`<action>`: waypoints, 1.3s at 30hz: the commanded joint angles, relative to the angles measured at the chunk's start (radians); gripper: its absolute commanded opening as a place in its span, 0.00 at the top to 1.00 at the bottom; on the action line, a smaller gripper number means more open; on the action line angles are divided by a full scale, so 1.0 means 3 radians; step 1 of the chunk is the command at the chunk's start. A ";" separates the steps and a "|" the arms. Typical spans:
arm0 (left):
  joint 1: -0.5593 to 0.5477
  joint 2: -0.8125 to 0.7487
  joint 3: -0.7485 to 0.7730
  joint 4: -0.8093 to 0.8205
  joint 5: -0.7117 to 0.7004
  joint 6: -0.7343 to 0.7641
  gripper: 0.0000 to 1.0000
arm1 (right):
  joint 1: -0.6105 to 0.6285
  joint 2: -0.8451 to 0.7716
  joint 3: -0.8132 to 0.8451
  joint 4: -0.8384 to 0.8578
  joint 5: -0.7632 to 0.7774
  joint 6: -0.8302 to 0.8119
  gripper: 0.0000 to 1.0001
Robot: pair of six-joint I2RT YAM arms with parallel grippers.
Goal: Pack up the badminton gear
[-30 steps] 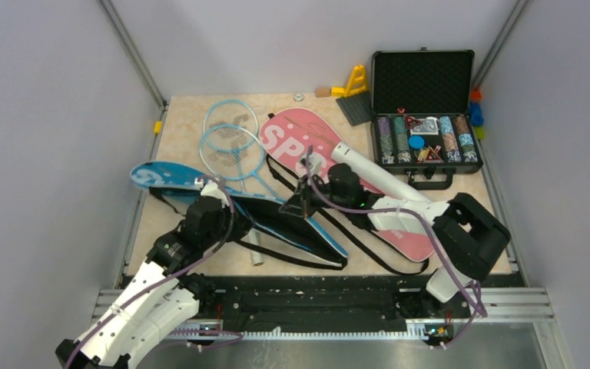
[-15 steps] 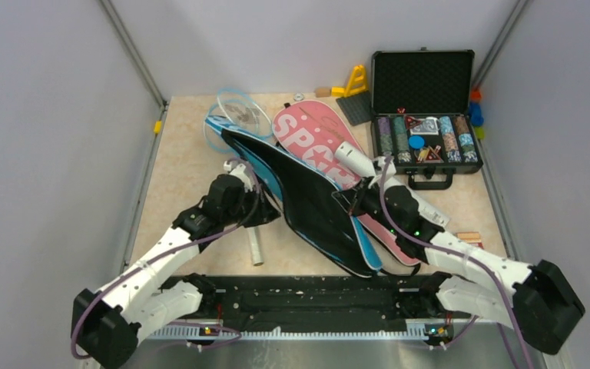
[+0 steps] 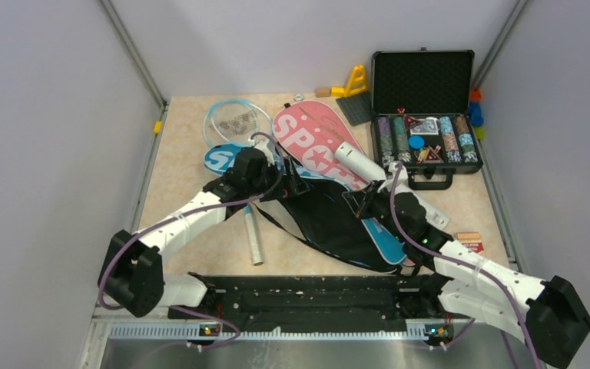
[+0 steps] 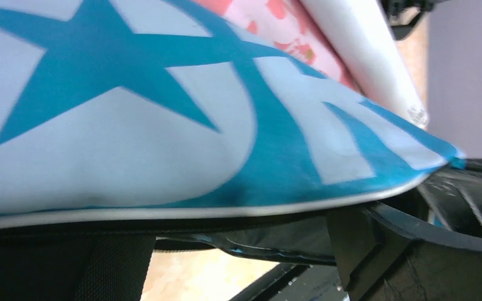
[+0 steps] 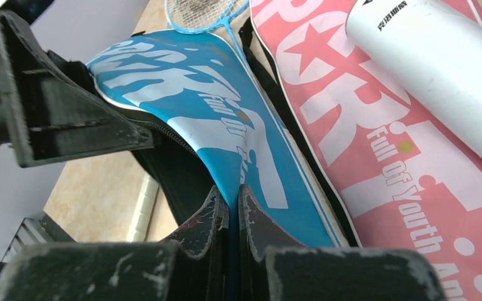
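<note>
The blue cover [image 3: 223,158] lies across the middle of the table, its black underside and strap [image 3: 330,223] showing. My right gripper [image 5: 233,200] is shut on its thin blue edge [image 5: 226,144]. My left gripper [image 3: 295,184] stands open at the cover's far part. One finger [image 4: 367,251] shows below the printed blue face [image 4: 163,138], with nothing gripped. The pink cover [image 3: 307,132] lies behind, and the white tube [image 3: 357,163] rests on it. A light-blue racket head [image 3: 236,118] is at the back left. A white handle [image 3: 253,240] lies by the cover.
An open black case of poker chips [image 3: 424,115] stands at the back right, with a yellow toy [image 3: 356,79] and a dark grey pad [image 3: 356,108] beside it. A small box [image 3: 469,240] lies near the right arm. Metal rails border the table.
My left gripper has opened and let go of the blue cover, and has moved further back and right. The cover has dropped from its raised pose. My right gripper stays shut on it.
</note>
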 commanded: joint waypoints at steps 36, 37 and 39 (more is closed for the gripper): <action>-0.0239 -0.2050 -0.1174 -0.1212 -0.2356 -0.0834 0.01 | 0.0040 0.0354 0.0149 0.0505 0.0127 0.0612 1.00; -0.0209 -0.1985 -0.1175 -0.1078 -0.2349 -0.0788 0.01 | 0.0037 0.0362 0.0150 0.0516 0.0099 0.0616 1.00; -0.0167 -0.1813 -0.1168 -0.0694 -0.2249 -0.0659 0.01 | 0.0038 0.0395 0.0157 0.0532 0.0032 0.0603 1.00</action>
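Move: Beyond the near edge of the open blue bag lies the racket handle, about 16 cm to the left hand's left, 10 cm back and 15 cm below. The blue bag's middle is about 4 cm to that hand's right, 2 cm back and 15 cm down; the white tube is about 34 cm right and 8 cm farther out. From the right hand, which holds the bag's upper panel, the handle lies some 32 cm left and 2 cm back. Sweeping about 7 cm left and as far down from under the upper panel into the bag mouth, the left hand, fingers wide open, then rises some 8 cm while drawing back, and swings left and down again towards the racket handle, turning about 30 degrees counter-clockwise overall. The right hand keeps its pinch on the panel, nearly in place, with a slight roll. ##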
